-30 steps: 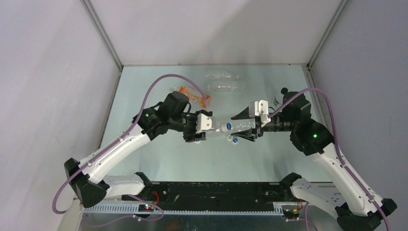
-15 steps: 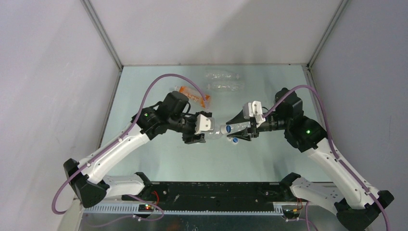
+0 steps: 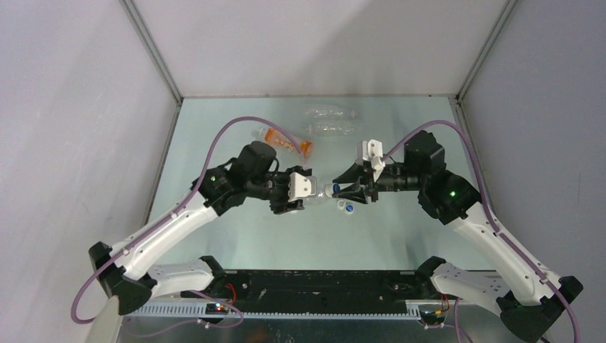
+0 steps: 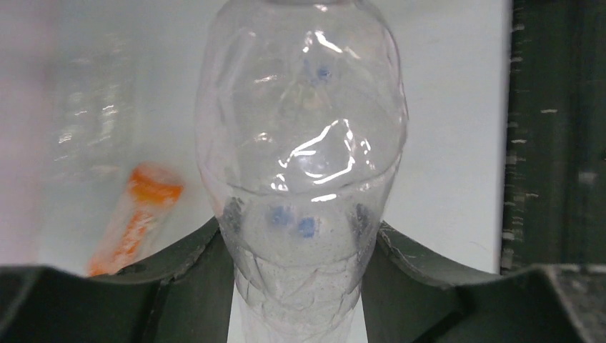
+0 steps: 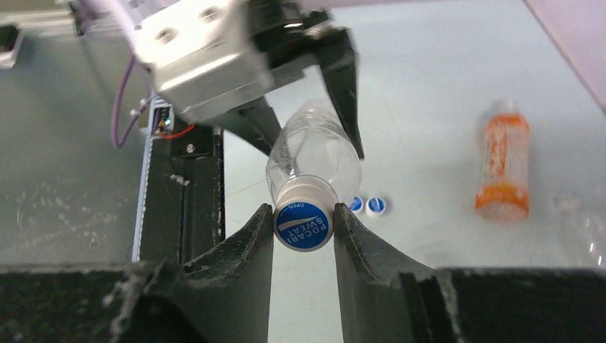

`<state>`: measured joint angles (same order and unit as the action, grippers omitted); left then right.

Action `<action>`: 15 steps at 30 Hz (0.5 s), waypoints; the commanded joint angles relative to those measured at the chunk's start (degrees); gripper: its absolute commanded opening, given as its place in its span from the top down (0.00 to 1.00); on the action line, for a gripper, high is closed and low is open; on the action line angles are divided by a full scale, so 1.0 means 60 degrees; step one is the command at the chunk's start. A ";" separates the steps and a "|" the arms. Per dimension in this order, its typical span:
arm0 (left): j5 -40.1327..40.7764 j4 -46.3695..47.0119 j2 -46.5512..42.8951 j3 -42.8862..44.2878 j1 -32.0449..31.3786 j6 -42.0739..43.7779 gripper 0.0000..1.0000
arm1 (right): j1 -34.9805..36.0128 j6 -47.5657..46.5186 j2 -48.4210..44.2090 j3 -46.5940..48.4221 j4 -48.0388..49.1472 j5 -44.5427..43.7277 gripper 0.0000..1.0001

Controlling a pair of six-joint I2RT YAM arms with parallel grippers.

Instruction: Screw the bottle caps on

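Note:
A clear ribbed bottle (image 3: 319, 194) hangs level above the table, and my left gripper (image 3: 304, 197) is shut on its body. In the left wrist view the bottle (image 4: 304, 136) fills the gap between the dark fingers (image 4: 189, 286). Its neck points right and carries a white bottle cap with a blue top (image 5: 304, 226). My right gripper (image 5: 304, 211) is shut on that cap, both fingers touching its sides; from above it (image 3: 339, 191) meets the neck. Two loose blue-topped caps (image 5: 376, 206) (image 3: 346, 207) lie on the table below.
An orange-labelled bottle (image 3: 284, 140) lies behind the left arm, also in the right wrist view (image 5: 502, 168). Two clear bottles (image 3: 330, 112) (image 3: 333, 128) lie at the back of the table. The black base rail (image 3: 314, 282) runs along the near edge.
My right gripper moved left onto the bottle's neck and its jaws closed in around the cap. The left gripper kept its hold on the bottle and barely shifted.

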<state>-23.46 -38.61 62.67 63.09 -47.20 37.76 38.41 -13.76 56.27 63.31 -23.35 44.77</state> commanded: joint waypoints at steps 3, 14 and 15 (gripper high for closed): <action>0.4543 0.5373 -0.1439 -0.2090 -0.1432 -0.0362 0.87 | 0.0895 0.4539 0.0217 0.0232 0.0365 -0.4431 1.00; 0.9756 1.0754 -0.0484 -0.4122 -0.3558 0.1597 0.85 | 0.1303 0.8730 0.0377 0.0237 -0.0384 -0.8027 1.00; 0.9866 1.1082 -0.0345 -0.4222 -0.3588 0.1704 0.85 | 0.1296 0.8866 0.0348 0.0233 -0.0414 -0.8310 1.00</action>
<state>27.94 7.62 58.63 37.80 -65.56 42.39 45.82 30.17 57.39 63.37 -25.69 6.96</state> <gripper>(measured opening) 0.577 0.343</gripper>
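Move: The blue-topped cap is already between the right gripper's fingertips, right at its hand point, and lies about 8 cm to the right, 1 cm back and 9 cm above the left gripper, which holds the clear bottle. On the table some 30 cm below the right hand, a near cap pair lies about 4 cm ahead and 6 cm right, a far cap pair 5 cm ahead and 12 cm left, and the lying bottle roughly 12 cm ahead and 4 cm right. Keep the right fingers pinched on the cap and the left fingers around the bottle, and counter-twist the two: roll the right wrist clockwise, as seen from the cap's top, by some 50 degrees while the left rolls the bottle about 45 degrees the other way. Carry both hands forward together about 5 cm, letting the right sink a little. ##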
